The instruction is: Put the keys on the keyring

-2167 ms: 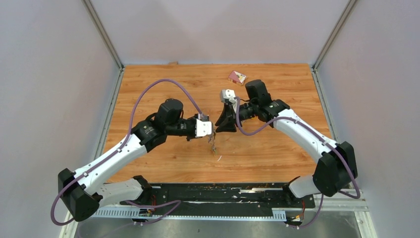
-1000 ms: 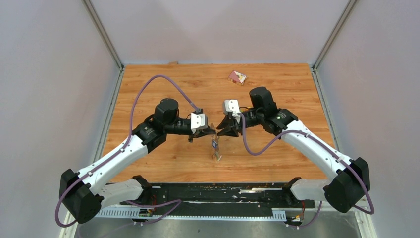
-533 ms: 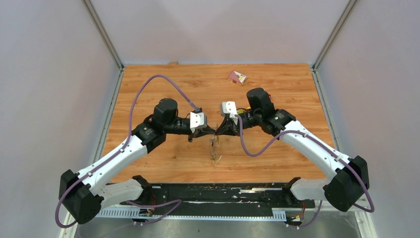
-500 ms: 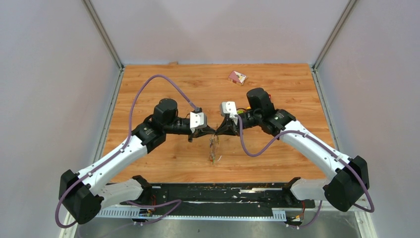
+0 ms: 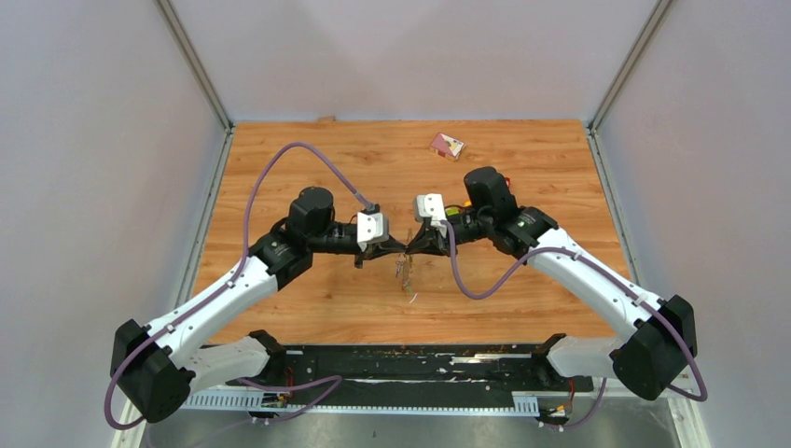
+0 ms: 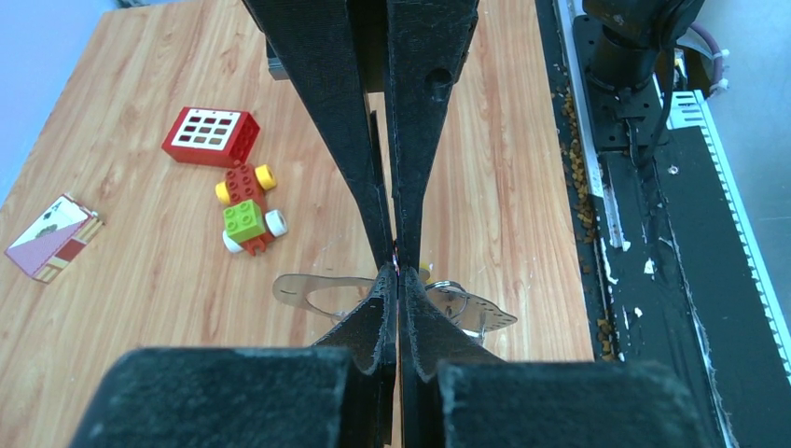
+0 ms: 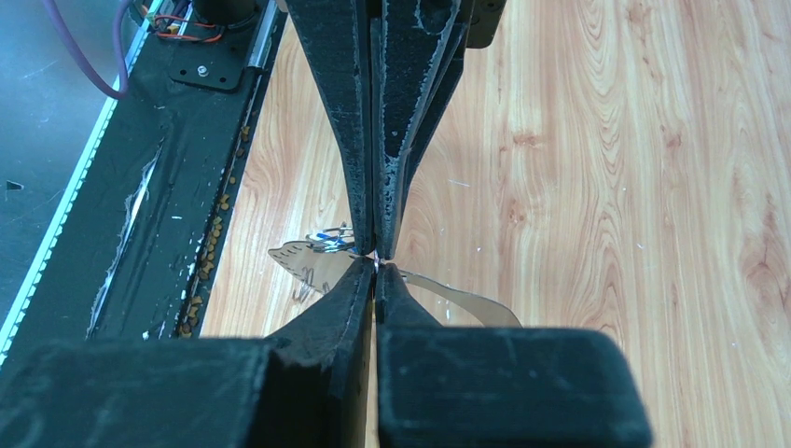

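Note:
My two grippers meet tip to tip above the middle of the table. The left gripper [image 5: 399, 250] [image 6: 398, 273] is shut on the top edge of the keyring [image 6: 306, 289] [image 7: 312, 263]. This thin silvery loop with a bumpy edge hangs below the tips [image 5: 403, 269]. The right gripper [image 5: 411, 249] [image 7: 376, 268] is shut at the same spot from the opposite side, apparently pinching the same edge. A small yellow speck [image 6: 424, 272] and a thin wire ring [image 6: 449, 291] show right beside the tips; the keys themselves I cannot make out. A tiny pale piece [image 5: 411, 297] lies on the wood underneath.
A red block with a white grid [image 6: 210, 135] and a green-yellow-red toy car [image 6: 248, 211] sit behind the right arm. A pink and white card box [image 5: 446, 145] lies near the back edge. The black rail [image 5: 420, 364] runs along the near edge.
The right gripper came in from the right, met the left gripper's tips and shut there. The left arm shifted and turned slightly while the keyring stayed hanging.

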`<state>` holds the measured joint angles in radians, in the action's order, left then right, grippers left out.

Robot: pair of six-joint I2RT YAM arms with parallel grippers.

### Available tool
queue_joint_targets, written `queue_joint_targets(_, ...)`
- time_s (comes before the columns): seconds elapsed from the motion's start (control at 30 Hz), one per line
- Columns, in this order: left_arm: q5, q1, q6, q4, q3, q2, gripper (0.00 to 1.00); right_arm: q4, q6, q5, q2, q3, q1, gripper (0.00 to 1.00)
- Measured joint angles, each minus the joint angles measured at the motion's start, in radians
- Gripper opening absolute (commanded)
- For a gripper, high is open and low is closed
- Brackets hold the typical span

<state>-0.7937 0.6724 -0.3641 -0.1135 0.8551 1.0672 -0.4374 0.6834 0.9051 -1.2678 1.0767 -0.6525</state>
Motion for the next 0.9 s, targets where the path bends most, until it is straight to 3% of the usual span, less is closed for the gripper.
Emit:
queue_joint_targets(0.23,0.002,0.000,-0.005,0.016,-0.016,0.000,0.00,-0.055,0.030,-0.041,0.000,0.019,-0.010,0.00)
queue_joint_targets(0.57,0.049,-0.003,-0.051,0.058,-0.026,0.000,0.33,-0.223,0.063,-0.227,-0.023,0.129,-0.056,0.00)
queue_joint_targets(0.77,0.050,-0.006,-0.074,0.089,-0.046,0.005,0.42,-0.281,0.060,-0.303,-0.035,0.140,-0.077,0.00)
queue_joint_targets(0.9,0.044,-0.006,-0.081,0.115,-0.067,0.006,0.43,-0.292,0.058,-0.320,-0.036,0.142,-0.080,0.00)
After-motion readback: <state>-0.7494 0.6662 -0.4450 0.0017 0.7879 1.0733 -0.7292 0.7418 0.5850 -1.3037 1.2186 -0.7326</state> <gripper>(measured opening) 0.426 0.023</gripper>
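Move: The keyring with its keys is already pinched by both hands, whose fingertips all but meet. Its middle hangs about 2 cm below either hand point and some 1 cm back, with no offset left or right. Counted from the left hand, the toy car lies on the table roughly 19 cm ahead, 12 cm to the right and 16 cm below, and the red window block some 29 cm ahead, 22 cm to the right and 16 cm below. The left fingers open to a bit under half and let go of the keyring, as that hand eases forward about 1.5 cm and then sinks roughly 1 cm, staying close beside the rings. The right fingers stay shut on the keyring's metal edge and keep their pinch while that hand draws it about 2 cm to the right and 2 cm down, drifting slightly forward, its fingertips tipping down some 15 degrees and swinging a little clockwise. ##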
